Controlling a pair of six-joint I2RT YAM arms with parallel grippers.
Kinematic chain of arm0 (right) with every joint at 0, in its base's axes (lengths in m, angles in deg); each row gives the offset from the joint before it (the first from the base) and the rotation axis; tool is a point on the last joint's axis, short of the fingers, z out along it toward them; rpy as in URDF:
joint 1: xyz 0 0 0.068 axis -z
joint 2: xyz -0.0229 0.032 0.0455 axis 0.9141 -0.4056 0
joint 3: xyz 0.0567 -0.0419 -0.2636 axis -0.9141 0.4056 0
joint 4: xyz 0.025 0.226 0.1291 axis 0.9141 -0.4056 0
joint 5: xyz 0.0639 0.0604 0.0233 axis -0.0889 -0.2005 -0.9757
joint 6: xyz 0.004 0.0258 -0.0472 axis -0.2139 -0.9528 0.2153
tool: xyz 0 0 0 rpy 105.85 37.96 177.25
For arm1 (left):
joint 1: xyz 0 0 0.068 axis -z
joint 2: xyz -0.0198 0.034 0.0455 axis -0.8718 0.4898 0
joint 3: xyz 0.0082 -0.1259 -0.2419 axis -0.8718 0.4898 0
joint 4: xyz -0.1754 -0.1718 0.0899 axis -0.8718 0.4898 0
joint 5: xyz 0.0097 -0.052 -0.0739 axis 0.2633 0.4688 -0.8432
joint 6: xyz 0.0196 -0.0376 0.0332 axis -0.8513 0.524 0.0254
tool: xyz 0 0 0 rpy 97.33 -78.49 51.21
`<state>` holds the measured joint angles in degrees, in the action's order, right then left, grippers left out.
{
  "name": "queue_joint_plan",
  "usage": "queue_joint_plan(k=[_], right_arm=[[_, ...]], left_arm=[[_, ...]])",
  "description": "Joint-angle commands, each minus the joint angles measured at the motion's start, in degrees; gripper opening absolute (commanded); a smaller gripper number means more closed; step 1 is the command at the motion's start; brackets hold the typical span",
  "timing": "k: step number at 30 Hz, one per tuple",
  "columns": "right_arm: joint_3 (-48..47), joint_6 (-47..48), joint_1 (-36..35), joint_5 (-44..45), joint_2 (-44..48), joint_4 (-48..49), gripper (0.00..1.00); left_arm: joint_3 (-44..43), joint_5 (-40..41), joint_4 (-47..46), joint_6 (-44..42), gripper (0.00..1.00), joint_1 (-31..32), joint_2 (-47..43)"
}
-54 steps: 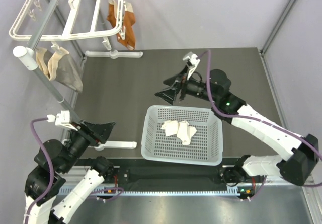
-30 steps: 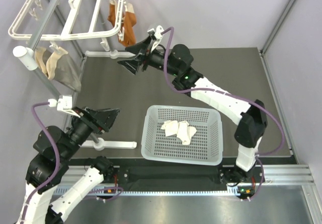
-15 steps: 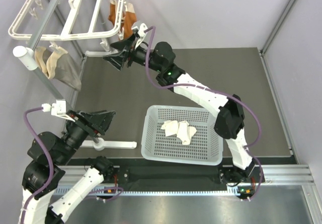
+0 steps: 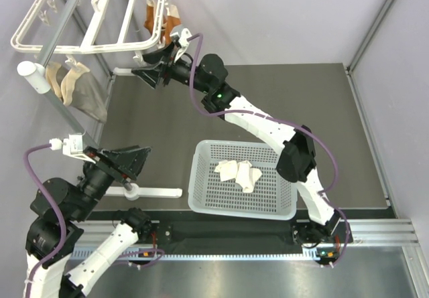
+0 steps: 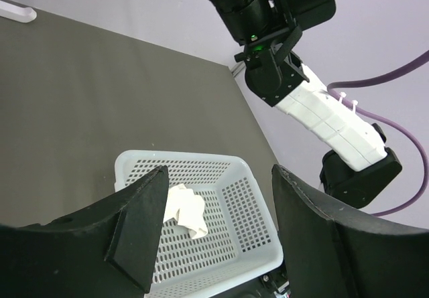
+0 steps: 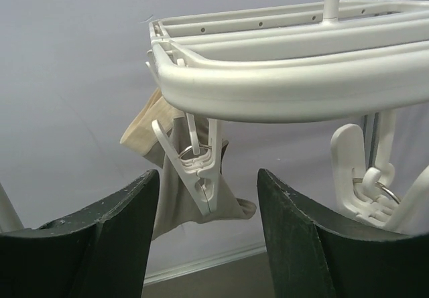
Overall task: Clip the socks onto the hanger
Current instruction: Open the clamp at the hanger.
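Note:
The white socks lie bunched in the white perforated basket at centre; they also show in the left wrist view. The white hanger stands at the back left on its grey pole. My right gripper is open and empty, raised just under the hanger's right end; in the right wrist view a hanging white clip sits between its fingers, with the frame above. My left gripper is open and empty at the near left, aimed toward the basket.
Orange-brown socks hang from the hanger's right end, beige socks from its left side; the beige socks show behind the clip. The stand's white feet lie on the dark table. A second clip hangs at right.
My right arm swung from above the basket far to the back left and now reaches under the hanger's right end. My left gripper lifted and drew back slightly.

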<state>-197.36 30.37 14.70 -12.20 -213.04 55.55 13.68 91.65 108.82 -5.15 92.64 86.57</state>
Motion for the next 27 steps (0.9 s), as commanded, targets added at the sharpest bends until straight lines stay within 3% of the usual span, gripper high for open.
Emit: queue_joint_plan(k=[1, 4, 10, 14, 22, 27], right_arm=[[-3.87, 0.02, -1.27, -0.44, -0.37, 1.99, 0.60], [-4.05, -0.15, -1.36, -0.44, -0.37, 1.99, 0.57], [-3.43, -0.24, -1.71, -1.50, 0.50, 1.64, 0.42], [-2.82, -0.41, -1.97, -1.93, 1.56, 0.85, 0.22], [5.00, 1.08, -1.97, 0.35, 9.72, -6.17, 0.00], [5.53, 2.83, -1.97, 1.49, 13.95, -16.61, 0.00]], left_arm=[[-2.29, 0.12, -0.54, -1.50, 0.68, -0.24, 1.61], [-2.47, 0.04, -0.62, -1.59, 0.68, -0.24, 1.79], [-2.99, -0.32, -1.59, -1.41, 0.67, -0.24, 2.23], [-3.78, -0.41, -1.85, -1.58, 0.67, -0.24, 3.10], [-5.19, -2.51, -8.26, -2.20, 0.67, -0.24, 7.14], [-6.07, -3.13, -15.64, -3.16, 0.67, -0.24, 11.45]])
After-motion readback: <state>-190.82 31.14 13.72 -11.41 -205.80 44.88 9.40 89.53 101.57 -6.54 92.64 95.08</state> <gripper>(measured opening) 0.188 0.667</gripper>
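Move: From the right hand, the empty clamp is about 2 cm further left, roughly 1 cm back and 1 cm higher, its lower end between the open fingers. A second empty clamp is about 5 cm ahead, 5 cm to the hand's right and 1 cm up. The grey sock hangs some 17 cm left, 2 cm back and 4 cm lower. From the left hand, the empty clamp is roughly 27 cm ahead, 1 cm left and 7 cm up. The right hand's fingers close on the lower part of the empty clamp, pinching it from both sides while easing about 1 cm back. Keeping that grip, the hand then draws down some 2 cm and a little right and back, its fingertips tipping down about 10 degrees. Late on, the open left hand rises about 4 cm, also moving forward and right. ##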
